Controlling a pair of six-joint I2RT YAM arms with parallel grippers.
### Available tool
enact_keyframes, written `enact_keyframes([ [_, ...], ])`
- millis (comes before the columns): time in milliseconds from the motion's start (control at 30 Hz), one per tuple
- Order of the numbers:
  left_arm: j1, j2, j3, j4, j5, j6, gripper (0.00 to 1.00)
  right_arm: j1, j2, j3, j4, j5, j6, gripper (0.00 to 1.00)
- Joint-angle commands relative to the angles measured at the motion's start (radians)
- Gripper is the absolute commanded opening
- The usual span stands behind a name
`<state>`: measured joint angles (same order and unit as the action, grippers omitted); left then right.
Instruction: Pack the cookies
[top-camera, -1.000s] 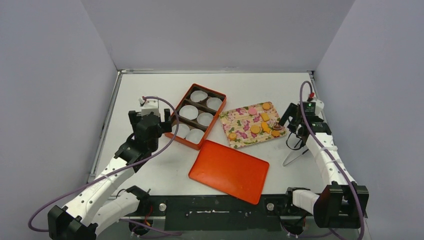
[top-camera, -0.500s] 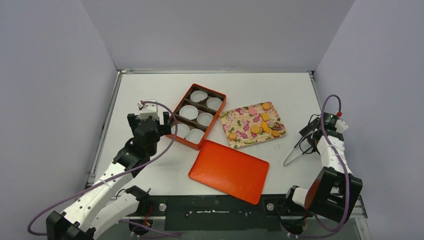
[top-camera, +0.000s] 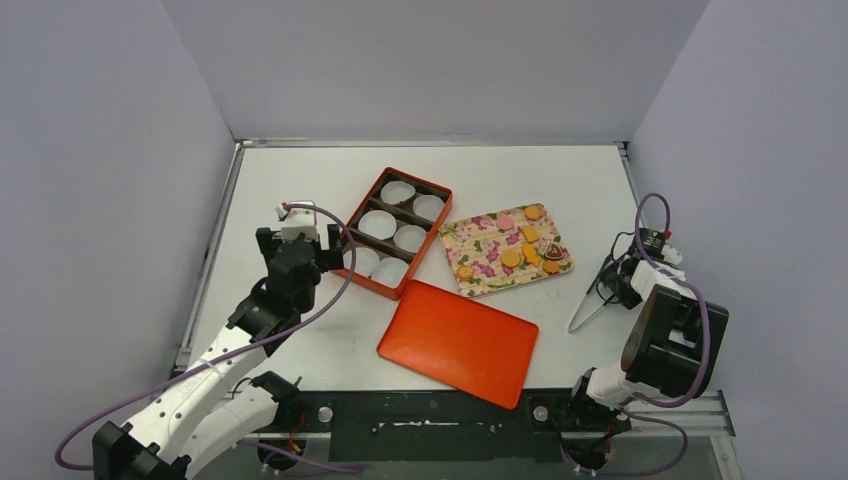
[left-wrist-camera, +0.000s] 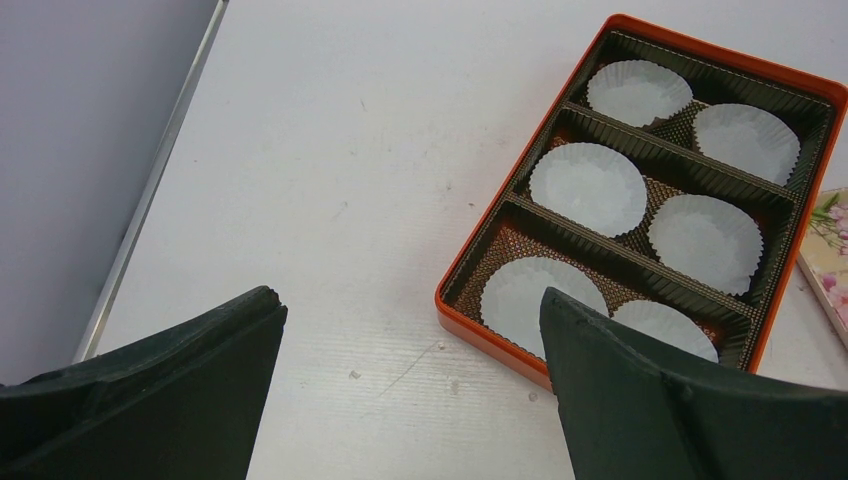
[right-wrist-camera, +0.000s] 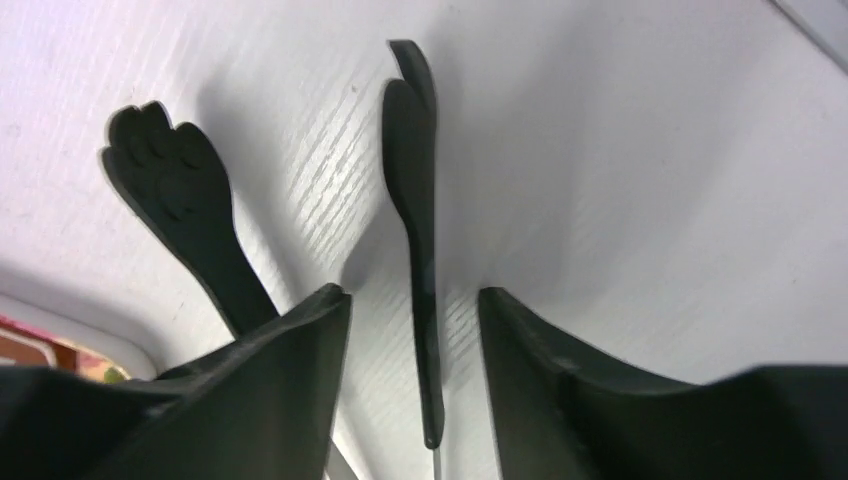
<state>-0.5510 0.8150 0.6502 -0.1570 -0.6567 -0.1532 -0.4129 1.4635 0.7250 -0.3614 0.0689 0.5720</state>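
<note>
Several cookies (top-camera: 511, 257) lie on the floral tray (top-camera: 481, 268): mostly round orange ones, a pink one (top-camera: 505, 221) and a dark heart (top-camera: 555, 252). Right of the tray, tongs (top-camera: 586, 309) with black paw-shaped tips lie on the table. My right gripper (top-camera: 612, 284) is low over them. In the right wrist view one arm of the tongs (right-wrist-camera: 412, 180) runs between the half-narrowed jaws of my right gripper (right-wrist-camera: 412, 293), with a gap on each side; the other arm (right-wrist-camera: 168, 165) lies outside the left finger. My left gripper (left-wrist-camera: 408, 298) is wide open beside the orange box (left-wrist-camera: 490, 335), holding nothing.
The orange box (top-camera: 346, 240) holds several white paper cups (left-wrist-camera: 588, 187) in dark dividers. Its orange lid (top-camera: 458, 341) lies flat near the front. Grey walls close in on three sides, and a metal rail (top-camera: 212, 260) runs along the table's left edge.
My right arm has pulled back from the tray's right edge to the tongs, and its jaws have narrowed around one tong arm. The left arm has barely shifted.
</note>
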Motion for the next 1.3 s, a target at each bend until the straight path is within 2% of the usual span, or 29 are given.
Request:
enact_keyframes([
  [0,-0.004,-0.005,0.017,0.054,0.01,-0.006,0.97,-0.006,0.025,-0.014,0.054,-0.003,-0.01,0.43],
  [333,-0.004,0.011,0.02,0.054,0.064,-0.002,0.97,-0.006,-0.048,0.02,0.01,-0.012,-0.065,0.0],
  [467,-0.004,0.026,0.03,0.049,0.099,-0.012,0.97,-0.002,-0.1,0.031,-0.01,-0.046,-0.086,0.0],
  [700,-0.004,0.056,0.093,0.02,0.284,-0.117,0.97,0.071,-0.198,0.071,-0.055,-0.124,-0.117,0.0],
  [1000,-0.006,0.129,0.114,0.026,0.537,-0.297,0.97,0.32,-0.259,0.183,-0.115,-0.173,-0.145,0.0],
  [1267,-0.01,0.198,0.111,0.138,0.696,-0.468,0.97,0.622,-0.216,0.303,-0.152,-0.133,-0.125,0.0],
])
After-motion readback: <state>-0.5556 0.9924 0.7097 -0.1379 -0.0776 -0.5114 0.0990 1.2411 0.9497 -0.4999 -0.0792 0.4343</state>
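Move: The right hand is down at the table, its half-closed fingers straddling one leg of the tongs, which lies practically at its hand point; the middle of the flowered cookie tray is some 9 cm ahead and 26 cm to its left, about level. From the left hand, hanging wide open, that leg is roughly 67 cm right, 2 cm back and 21 cm down, and the white-cupped box is about 10 cm ahead, 14 cm right and 20 cm below. The right hand stays down while its fingers shut and pinch that leg of the tongs, then lifts them about 13 cm and, picking up speed, carries them left about 17 cm and a little forward to over the tray's right part, turning some 40 degrees counter-clockwise. After a slow start the left hand, still wide open, sweeps right about 12 cm towards the tongs and sinks slightly, its left side rolling down while it turns clockwise and tips down. ##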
